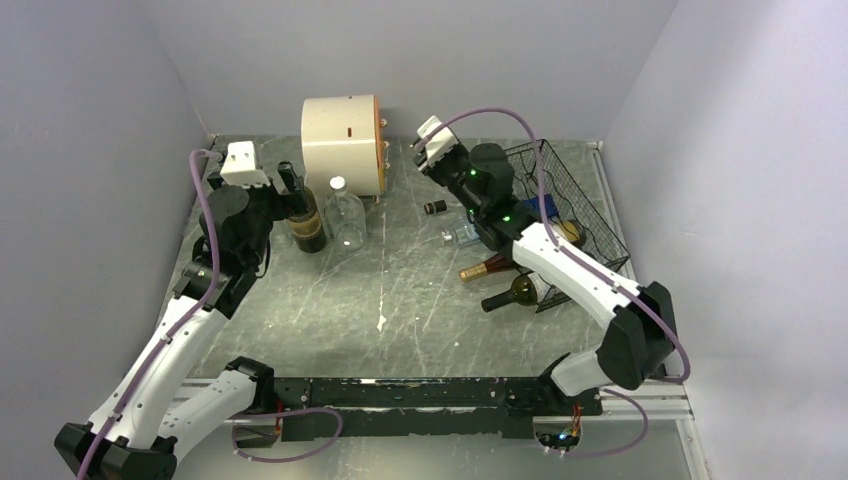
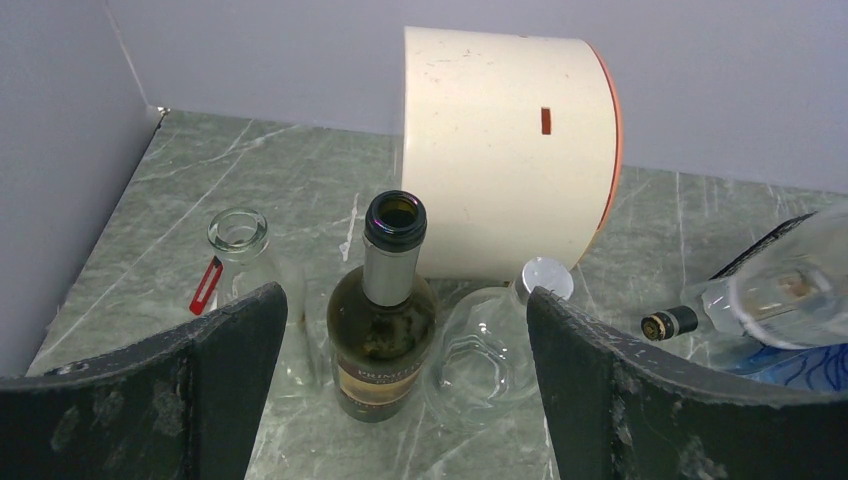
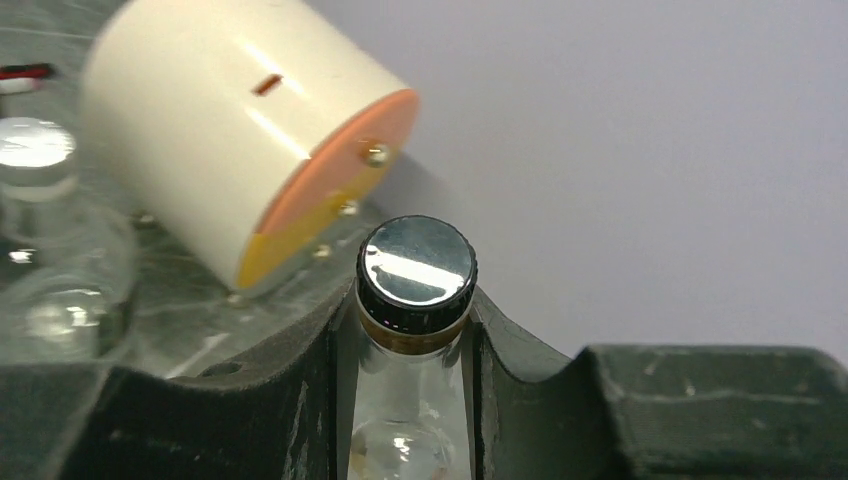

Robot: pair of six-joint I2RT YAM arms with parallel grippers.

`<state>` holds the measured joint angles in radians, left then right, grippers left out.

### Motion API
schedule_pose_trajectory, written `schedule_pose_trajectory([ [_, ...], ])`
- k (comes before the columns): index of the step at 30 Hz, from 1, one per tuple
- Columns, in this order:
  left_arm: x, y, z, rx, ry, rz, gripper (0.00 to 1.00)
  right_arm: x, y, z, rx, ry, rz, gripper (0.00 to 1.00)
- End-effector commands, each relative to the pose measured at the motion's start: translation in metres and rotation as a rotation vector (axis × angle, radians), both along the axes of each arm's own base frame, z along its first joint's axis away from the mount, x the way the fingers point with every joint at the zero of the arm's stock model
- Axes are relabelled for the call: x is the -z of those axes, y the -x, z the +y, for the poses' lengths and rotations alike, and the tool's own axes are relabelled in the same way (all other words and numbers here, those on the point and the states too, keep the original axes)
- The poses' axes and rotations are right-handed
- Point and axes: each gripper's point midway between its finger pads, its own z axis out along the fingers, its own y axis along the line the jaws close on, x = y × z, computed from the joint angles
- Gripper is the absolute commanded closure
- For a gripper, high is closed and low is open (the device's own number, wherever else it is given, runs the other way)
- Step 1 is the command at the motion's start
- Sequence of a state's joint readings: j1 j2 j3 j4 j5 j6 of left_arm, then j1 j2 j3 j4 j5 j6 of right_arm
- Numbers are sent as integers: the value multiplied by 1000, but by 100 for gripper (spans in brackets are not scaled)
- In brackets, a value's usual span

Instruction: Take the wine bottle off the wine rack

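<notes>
The black wire-mesh wine rack (image 1: pixel 585 215) stands at the right. Two wine bottles lie in its near end with their necks sticking out to the left, one amber-necked (image 1: pixel 488 268) and one dark green (image 1: pixel 510 293). My right gripper (image 3: pixel 415 345) is shut on the neck of a clear glass bottle (image 3: pixel 418 262) with a black, shiny-topped cap. In the top view this gripper (image 1: pixel 440 152) is raised left of the rack, beside the cream drum (image 1: pixel 342 143). My left gripper (image 2: pixel 405 400) is open, with nothing between its fingers, just in front of an upright dark wine bottle (image 2: pixel 385 330).
A clear flask with a silver cap (image 1: pixel 345 215) stands beside the upright dark bottle (image 1: pixel 303 215). An open clear glass bottle (image 2: pixel 238 240) stands further left. Another clear, black-capped bottle (image 1: pixel 462 236) lies on the table left of the rack. Walls close in on three sides.
</notes>
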<state>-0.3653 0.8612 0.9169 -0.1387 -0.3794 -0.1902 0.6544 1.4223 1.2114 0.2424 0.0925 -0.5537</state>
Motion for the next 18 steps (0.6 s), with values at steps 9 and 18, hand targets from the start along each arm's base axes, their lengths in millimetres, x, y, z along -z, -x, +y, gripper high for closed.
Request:
schedule_pose_trajectory([
  [9, -9, -1, 2, -5, 15, -32, 7, -62, 22, 81, -299, -383, -94, 100],
  [18, -10, 0, 2, -4, 17, -35, 7, -32, 14, 107, -360, -493, -11, 100],
])
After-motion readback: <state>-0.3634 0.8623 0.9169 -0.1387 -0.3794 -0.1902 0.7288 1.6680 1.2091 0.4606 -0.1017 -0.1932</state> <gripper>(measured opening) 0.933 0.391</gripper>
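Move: The free table spot for the held black-capped clear bottle lies about 11 cm to the right hand's left, 1 cm back and some 34 cm below. The silver-capped bottle's middle is roughly 20 cm left, 5 cm back and 21 cm down; the green wine bottle 28 cm left, 5 cm back, 20 cm down; the cream drum 19 cm left, 8 cm ahead, 23 cm down. From the left hand, that spot is about 10 cm ahead, 19 cm right and 32 cm below. Carry the black-capped bottle in the right gripper about 10 cm to the left and some 7 cm down, towards the open spot just right of the silver-capped bottle, slowing as you near it. Keep the fingers shut on its neck while the hand turns counter-clockwise, tips down and rolls its left side up, each about 15 degrees. ##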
